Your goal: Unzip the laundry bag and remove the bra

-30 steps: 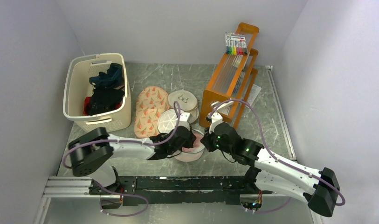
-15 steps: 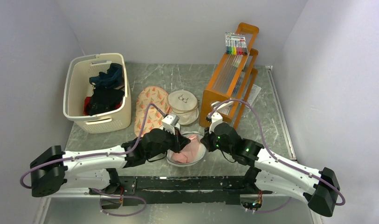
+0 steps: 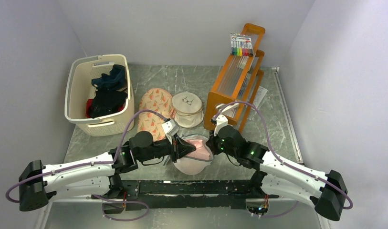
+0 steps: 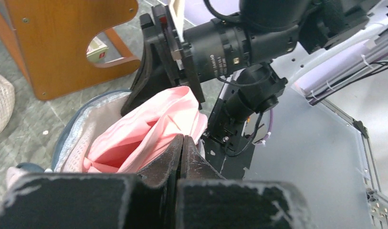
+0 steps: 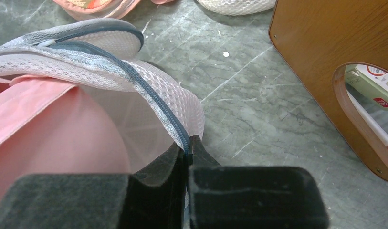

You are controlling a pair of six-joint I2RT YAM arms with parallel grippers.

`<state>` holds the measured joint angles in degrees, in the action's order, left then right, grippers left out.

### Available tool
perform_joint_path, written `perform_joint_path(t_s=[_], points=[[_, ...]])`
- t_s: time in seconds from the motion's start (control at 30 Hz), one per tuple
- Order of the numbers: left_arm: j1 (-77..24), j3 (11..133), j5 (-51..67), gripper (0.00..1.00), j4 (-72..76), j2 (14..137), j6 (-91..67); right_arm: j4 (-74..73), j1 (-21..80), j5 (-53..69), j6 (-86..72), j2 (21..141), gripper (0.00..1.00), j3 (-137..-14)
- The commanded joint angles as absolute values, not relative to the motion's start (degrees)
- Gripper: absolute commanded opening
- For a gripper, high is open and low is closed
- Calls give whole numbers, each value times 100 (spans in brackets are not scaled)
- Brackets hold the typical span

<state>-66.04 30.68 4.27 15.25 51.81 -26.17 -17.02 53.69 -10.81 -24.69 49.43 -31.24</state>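
The laundry bag (image 3: 189, 166), round white mesh with a grey-blue zipper rim, stands tipped up and open between my two grippers. The pink bra (image 3: 197, 145) fills its mouth. My right gripper (image 3: 212, 143) is shut on the bag's zipper rim (image 5: 149, 95) at its right edge, and the tape runs straight into its jaws (image 5: 187, 145). My left gripper (image 3: 186, 148) is shut. Its tips (image 4: 182, 140) lie against the bra (image 4: 144, 129) just inside the mesh wall (image 4: 82, 143). Nothing shows between them.
A cream basket (image 3: 101, 126) of dark clothes stands at the back left. Two peach patterned bags (image 3: 153, 107) and a beige bag with a glasses print (image 3: 188, 106) lie behind the laundry bag. An orange wooden rack (image 3: 232, 90) carrying markers (image 3: 241, 45) stands close behind the right gripper.
My left arm has swung its elbow far out to the left while its gripper rose at the bag. The bag has tipped up and opened, showing more of the bra. The right arm has not moved.
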Motion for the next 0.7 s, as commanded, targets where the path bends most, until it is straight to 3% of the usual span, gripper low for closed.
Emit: perform_joint_path(t_s=[0.0, 0.3, 0.67], points=[[-6599, 3373, 717, 7, 2007, 5116, -2520, -1615, 5370, -1148, -2493, 4904, 0, -3161], [-6540, 4480, -1031, 7, 781, 5712, -2183, -1593, 5373, -1125, -2480, 4693, 0, -3096], [-5244, 4467, -122, 7, 1261, 5931, -3349, -1586, 5371, -1108, -2477, 4682, 0, -3094]])
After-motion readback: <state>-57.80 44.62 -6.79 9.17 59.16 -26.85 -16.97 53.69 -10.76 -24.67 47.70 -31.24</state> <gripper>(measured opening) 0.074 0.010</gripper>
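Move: The laundry basket, the likely place for the pink bra, has its middle about 30 cm ahead of the left hand and 45 cm to its left, some 10 cm lower. The open laundry bag sits about 4 cm ahead and 16 cm below; the glasses pouch is 27 cm ahead, 3 cm left, the carrot-print pouches 24 cm ahead, 18 cm left, both low. The right hand has the bag's middle 8 cm left, 3 cm back, 7 cm below. The pink bra, still pinched in the left hand's closed fingers, is drawn up and away from the bag's mouth: the hand goes forward about 9 cm while rising about 5, towards the pouches, and turns some 20 degrees counter-clockwise. The right hand stays almost in place, keeping its pinch on the zip edge to hold the bag back. ##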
